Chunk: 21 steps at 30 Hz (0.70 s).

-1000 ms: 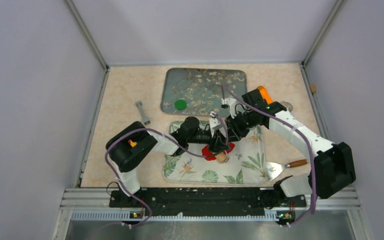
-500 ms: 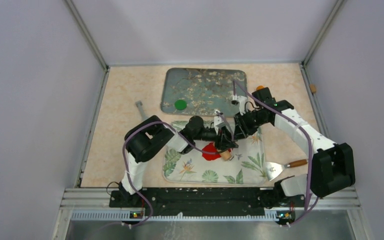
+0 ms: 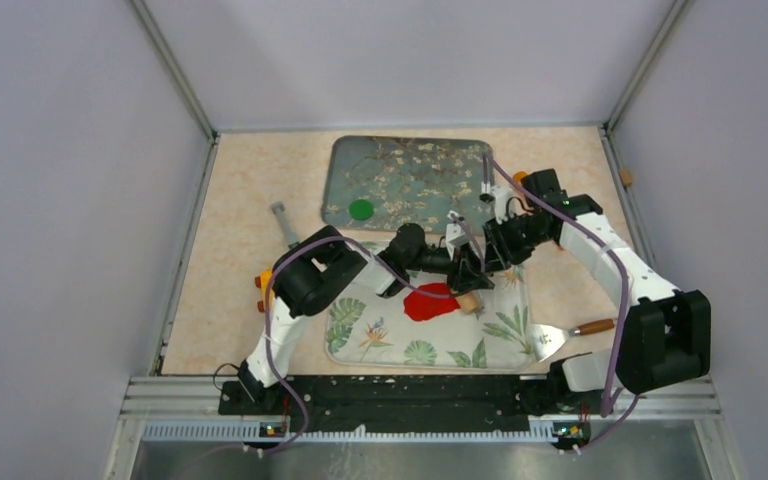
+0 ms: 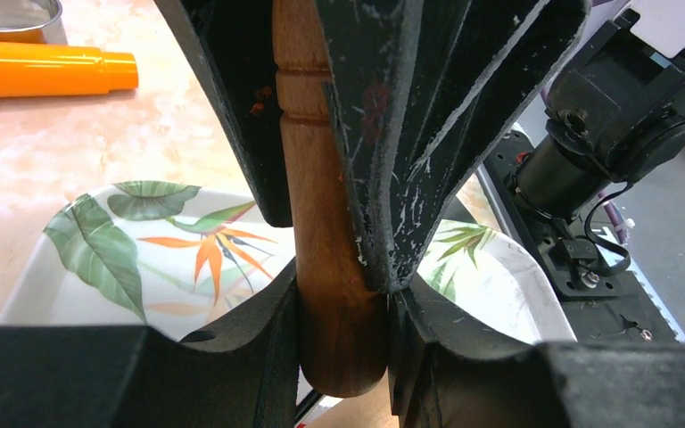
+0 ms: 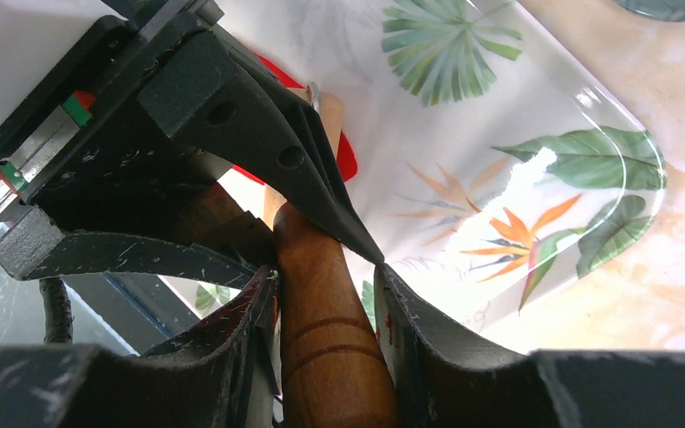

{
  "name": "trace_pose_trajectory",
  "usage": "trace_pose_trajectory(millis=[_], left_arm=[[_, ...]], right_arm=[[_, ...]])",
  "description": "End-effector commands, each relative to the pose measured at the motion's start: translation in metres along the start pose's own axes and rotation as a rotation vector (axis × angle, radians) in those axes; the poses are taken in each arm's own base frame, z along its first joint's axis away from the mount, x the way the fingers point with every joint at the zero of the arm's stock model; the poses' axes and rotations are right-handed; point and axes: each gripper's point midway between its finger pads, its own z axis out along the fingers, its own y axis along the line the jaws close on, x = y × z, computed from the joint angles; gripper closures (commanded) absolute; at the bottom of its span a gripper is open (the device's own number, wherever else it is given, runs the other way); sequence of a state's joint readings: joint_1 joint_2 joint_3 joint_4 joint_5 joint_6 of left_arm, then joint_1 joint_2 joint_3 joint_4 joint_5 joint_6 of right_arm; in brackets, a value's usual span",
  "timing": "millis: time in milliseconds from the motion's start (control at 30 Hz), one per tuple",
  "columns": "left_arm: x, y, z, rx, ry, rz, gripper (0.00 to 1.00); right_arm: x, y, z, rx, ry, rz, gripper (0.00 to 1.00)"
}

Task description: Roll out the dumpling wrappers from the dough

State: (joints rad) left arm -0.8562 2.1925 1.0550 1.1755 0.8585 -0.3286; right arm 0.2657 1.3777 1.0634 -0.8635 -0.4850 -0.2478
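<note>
A wooden rolling pin [image 4: 325, 250] lies low over the leaf-print tray [image 3: 430, 348], and both grippers hold it. My left gripper [image 3: 463, 276] is shut on one end [image 4: 339, 330]. My right gripper [image 3: 491, 262] is shut on the same handle [image 5: 323, 278], finger to finger with the left one. A flattened patch of red dough [image 3: 428, 302] lies on the tray just left of the pin [image 3: 471, 303], and it shows behind the left fingers [image 5: 346, 156]. A green dumpling wrapper [image 3: 361, 209] sits on the blue-grey blossom tray [image 3: 410, 170].
A spatula [image 3: 568, 332] with a wooden handle lies right of the leaf tray. A grey tool [image 3: 285, 224] rests on the table to the left. An orange cylinder [image 4: 45, 71] and a metal cup [image 4: 13, 16] lie beyond the tray.
Both grippers have carried the rolling pin to the right and slightly away across the leaf tray. More of the red dough now shows to the left of it.
</note>
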Motion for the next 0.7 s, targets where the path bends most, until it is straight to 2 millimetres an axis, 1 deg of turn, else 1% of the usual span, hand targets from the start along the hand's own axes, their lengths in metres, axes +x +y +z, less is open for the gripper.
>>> trace_pose_trajectory(millis=[0,67,167,300,433,467,567,633,667], left_arm=[[0.069,0.06,0.005,-0.31,0.108,-0.167,1.0],[0.063,0.064,0.01,-0.316,0.088,-0.158,1.0],[0.046,0.07,0.018,-0.325,0.054,-0.14,1.0],[0.014,0.078,0.029,-0.321,0.026,-0.119,1.0],[-0.016,0.076,0.032,-0.296,0.021,-0.098,1.0],[-0.027,0.073,0.03,-0.291,0.017,-0.091,1.0],[-0.061,0.062,0.018,-0.29,0.001,-0.057,1.0],[-0.086,0.055,0.004,-0.298,-0.014,-0.038,1.0],[-0.095,0.051,-0.004,-0.304,-0.012,-0.035,1.0]], right_arm=[[0.028,-0.027,0.005,0.123,0.128,-0.049,1.0],[0.027,-0.031,-0.001,0.137,0.125,-0.04,1.0],[0.023,-0.036,-0.011,0.166,0.111,-0.034,1.0],[0.014,-0.039,-0.027,0.214,0.087,-0.029,1.0],[-0.001,-0.035,-0.048,0.245,0.042,-0.049,1.0],[-0.007,-0.031,-0.054,0.232,0.025,-0.058,1.0],[-0.034,-0.004,-0.069,0.125,-0.063,-0.095,1.0],[-0.051,0.014,-0.078,0.046,-0.121,-0.114,1.0],[-0.059,0.023,-0.082,0.008,-0.146,-0.117,1.0]])
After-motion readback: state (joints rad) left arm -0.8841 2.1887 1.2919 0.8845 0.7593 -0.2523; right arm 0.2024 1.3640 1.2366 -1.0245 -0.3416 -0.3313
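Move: Both hands grip the handle of the pastry roller. The red dough's middle lies about 10 cm left of the left hand, 4 cm nearer the base and 9 cm below; from the right hand it is some 17 cm left, 6 cm back and 11 cm down. The wooden roller is at the dough's right edge, about 1 cm left of the left hand, 4 cm back and 7 cm lower. The spatula lies roughly 24 cm right of the left hand and 11 cm back. Rightward and somewhat forward, both hands carry the roller together across the dough's right edge, about 4.5 cm right and 2 to 3 cm forward, rising slowly at first. They then climb sharply at the end, nearly 4 cm up in all, with a slight turn back to the left. The grips on the handle stay closed while the right wrist rolls some 10 degrees. ##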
